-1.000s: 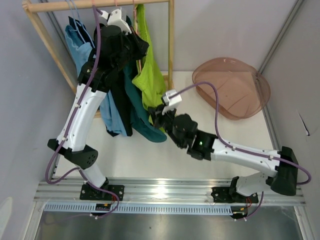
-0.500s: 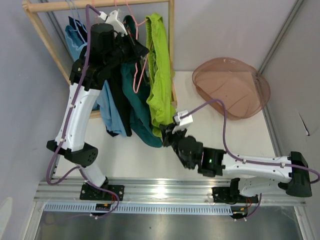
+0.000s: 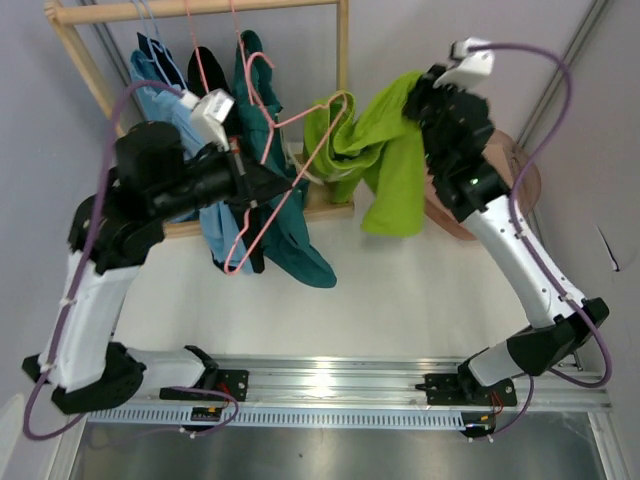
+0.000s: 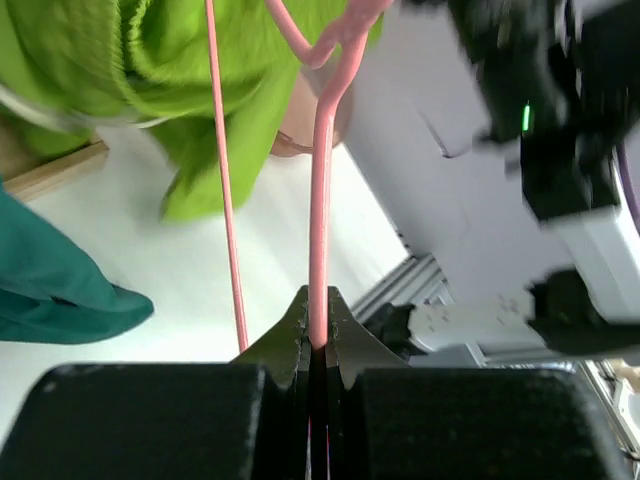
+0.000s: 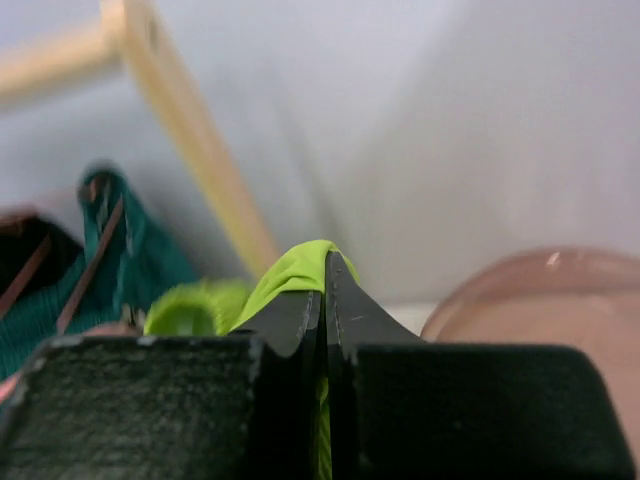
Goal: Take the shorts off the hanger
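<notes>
My left gripper [image 3: 246,178] [image 4: 317,335] is shut on the wire of a pink hanger [image 3: 300,120] [image 4: 320,190], holding it tilted in front of the rack. The lime green shorts [image 3: 388,170] [image 4: 200,80] [image 5: 290,272] stretch from the hanger's right end up to my right gripper [image 3: 428,95] [image 5: 323,290], which is shut on a fold of them, raised high at the right. One bunched end still wraps the hanger arm. Teal shorts [image 3: 280,215] [image 4: 50,295], black shorts [image 3: 205,70] and light blue shorts [image 3: 160,90] hang on the rack behind the left arm.
The wooden rack [image 3: 200,10] stands at the back left, its right post [image 3: 343,60] just behind the stretched shorts. A brownish translucent tub [image 3: 525,175] [image 5: 560,300] sits at the back right, partly hidden by my right arm. Grey walls close both sides.
The right gripper rose from mid height to high on the right, pulling the lime shorts sideways along the hanger. The left arm moved toward the front, away from the rail, with the pink hanger.
</notes>
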`<state>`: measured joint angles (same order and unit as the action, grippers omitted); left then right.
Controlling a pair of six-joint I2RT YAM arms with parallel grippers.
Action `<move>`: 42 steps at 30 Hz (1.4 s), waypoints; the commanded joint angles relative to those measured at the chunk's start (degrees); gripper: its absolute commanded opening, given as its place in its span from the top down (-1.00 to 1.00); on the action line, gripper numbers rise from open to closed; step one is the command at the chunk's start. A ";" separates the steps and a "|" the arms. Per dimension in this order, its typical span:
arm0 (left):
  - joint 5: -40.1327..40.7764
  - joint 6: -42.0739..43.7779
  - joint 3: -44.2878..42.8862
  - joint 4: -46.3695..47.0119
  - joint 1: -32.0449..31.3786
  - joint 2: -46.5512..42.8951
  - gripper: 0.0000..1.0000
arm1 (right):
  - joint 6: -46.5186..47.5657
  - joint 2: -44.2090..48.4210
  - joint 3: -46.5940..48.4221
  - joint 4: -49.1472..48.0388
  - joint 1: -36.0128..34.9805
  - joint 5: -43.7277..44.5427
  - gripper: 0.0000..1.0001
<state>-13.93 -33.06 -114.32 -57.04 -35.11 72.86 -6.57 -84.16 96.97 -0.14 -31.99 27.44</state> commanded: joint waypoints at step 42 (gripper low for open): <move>15.27 8.27 -24.72 9.64 8.47 29.61 1.00 | -17.68 4.78 -24.35 -3.01 33.75 -40.89 -0.99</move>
<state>3.60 -24.93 -136.62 -52.80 -30.37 100.73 -21.93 -85.93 77.21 2.17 1.63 -10.59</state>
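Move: The pink basket for the green shorts lies about 15 cm ahead of the right hand, some 24 cm to its right and 43 cm below; the rack's right post stands roughly 6 cm ahead and 10 cm to its left, its middle 15 cm lower. The rail spot for the empty pink hanger is about 25 cm ahead of the left hand, straight in line and 15 cm higher; the teal shorts hang 20 cm ahead, 2 cm left, 12 cm below. The green shorts, still pinched in the right hand, are swung up about 15 cm and some 27 cm right, then brought down and forward over the pink basket; the fingers open wide there while the hand comes back left, still sinking, and finally draws back. The hanger, still gripped by the left hand, backs off briefly, then goes about 20 cm forward towards the rail, turning some 20 degrees counter-clockwise. ##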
